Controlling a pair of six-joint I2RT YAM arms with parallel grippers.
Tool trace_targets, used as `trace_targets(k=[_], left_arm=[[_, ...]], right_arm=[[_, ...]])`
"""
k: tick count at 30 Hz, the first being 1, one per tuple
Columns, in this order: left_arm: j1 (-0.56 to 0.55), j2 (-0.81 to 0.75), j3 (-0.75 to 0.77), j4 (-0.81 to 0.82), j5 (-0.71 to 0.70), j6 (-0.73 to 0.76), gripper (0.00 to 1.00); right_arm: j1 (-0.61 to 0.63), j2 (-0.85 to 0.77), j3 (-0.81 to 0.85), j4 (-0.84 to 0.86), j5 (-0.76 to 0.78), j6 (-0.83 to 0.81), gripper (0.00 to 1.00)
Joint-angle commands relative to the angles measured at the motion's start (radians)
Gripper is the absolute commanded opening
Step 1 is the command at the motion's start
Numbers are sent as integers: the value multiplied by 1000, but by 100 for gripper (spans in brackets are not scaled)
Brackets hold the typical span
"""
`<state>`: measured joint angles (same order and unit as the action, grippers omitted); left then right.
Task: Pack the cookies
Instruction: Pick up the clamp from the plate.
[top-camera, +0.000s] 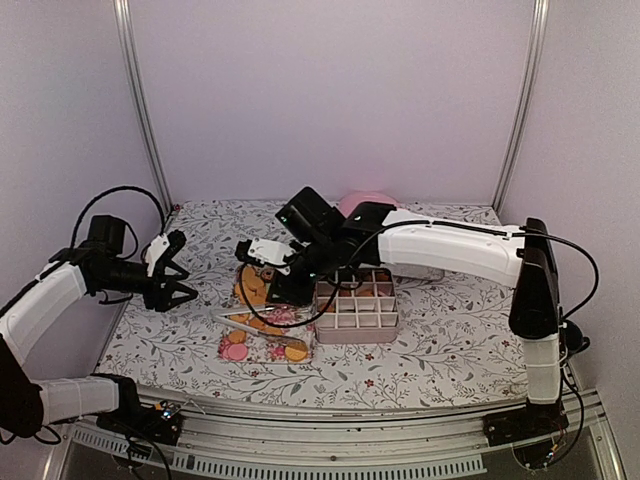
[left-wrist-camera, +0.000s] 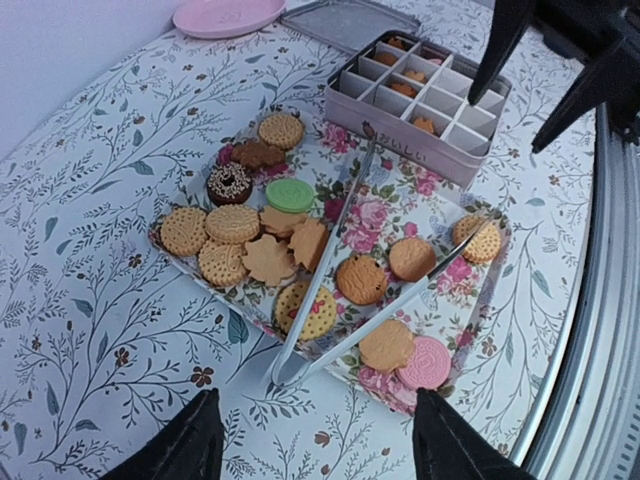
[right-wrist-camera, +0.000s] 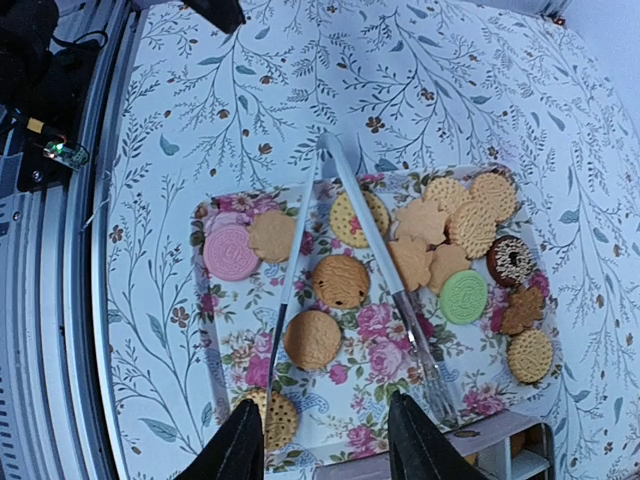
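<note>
The cookies (left-wrist-camera: 270, 240) lie spread on a floral tray (left-wrist-camera: 440, 285): mostly golden ones, plus a green one (left-wrist-camera: 290, 194), a pink one (left-wrist-camera: 425, 362) and a chocolate ring (left-wrist-camera: 229, 183). Clear tongs (left-wrist-camera: 340, 255) rest across them. A few more cookies sit in cells of the divided box (left-wrist-camera: 455, 135) to the right of the tray. My right gripper (right-wrist-camera: 325, 450) hovers open over the tray's box-side end (right-wrist-camera: 400, 390) with nothing between its fingers. My left gripper (left-wrist-camera: 312, 450) hangs open above the tablecloth, just short of the tray's left edge. Seen from above, the left gripper (top-camera: 185, 268) is left of the tray (top-camera: 262, 345).
A pink plate (left-wrist-camera: 228, 15) and a grey tin lid (left-wrist-camera: 348, 20) lie at the back of the table beyond the box. The right arm (top-camera: 450, 250) reaches across over the box (top-camera: 357, 322). The metal table rail (top-camera: 330, 415) runs along the near edge.
</note>
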<state>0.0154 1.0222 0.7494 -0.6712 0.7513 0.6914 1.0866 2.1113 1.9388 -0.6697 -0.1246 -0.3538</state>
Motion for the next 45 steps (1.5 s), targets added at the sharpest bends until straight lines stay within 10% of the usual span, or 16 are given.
trace_targets(k=[1, 23, 31, 45], left_arm=[[10, -1, 28, -2, 13, -5, 66], [9, 4, 56, 4, 11, -18, 66], [9, 1, 56, 4, 5, -18, 66], [9, -9, 86, -8, 32, -38, 67]], right_arm=[[7, 22, -57, -94, -119, 61, 45], [25, 136, -104, -108, -118, 94, 31], [25, 112, -125, -56, -118, 114, 0], [25, -29, -205, 69, -110, 174, 0]])
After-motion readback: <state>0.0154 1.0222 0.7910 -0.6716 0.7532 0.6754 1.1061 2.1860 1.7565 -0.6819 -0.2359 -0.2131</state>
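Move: The near tip of the open clamp lies about 5 cm back, 2 cm to the right of and 12 cm below the right hand, with a round crimped cookie under it, 5 cm back, 1 cm to the hand's right. The clamp's joined end is some 16 cm left and 3 cm ahead, the compartment box 14 cm right and 4 cm ahead. From the left hand the near tip is about 23 cm right, 5 cm back and 11 cm lower. Down about 12 cm, back some 5 cm and a little to the right, the right hand drops onto the near leg of the clamp, turning about 20 degrees on the way. Its half-open fingers then shut and pinch the leg close to its tip, just over the crimped cookie; they keep hold and start to rise by about a centimetre. The left hand stays open and eases up slightly. ##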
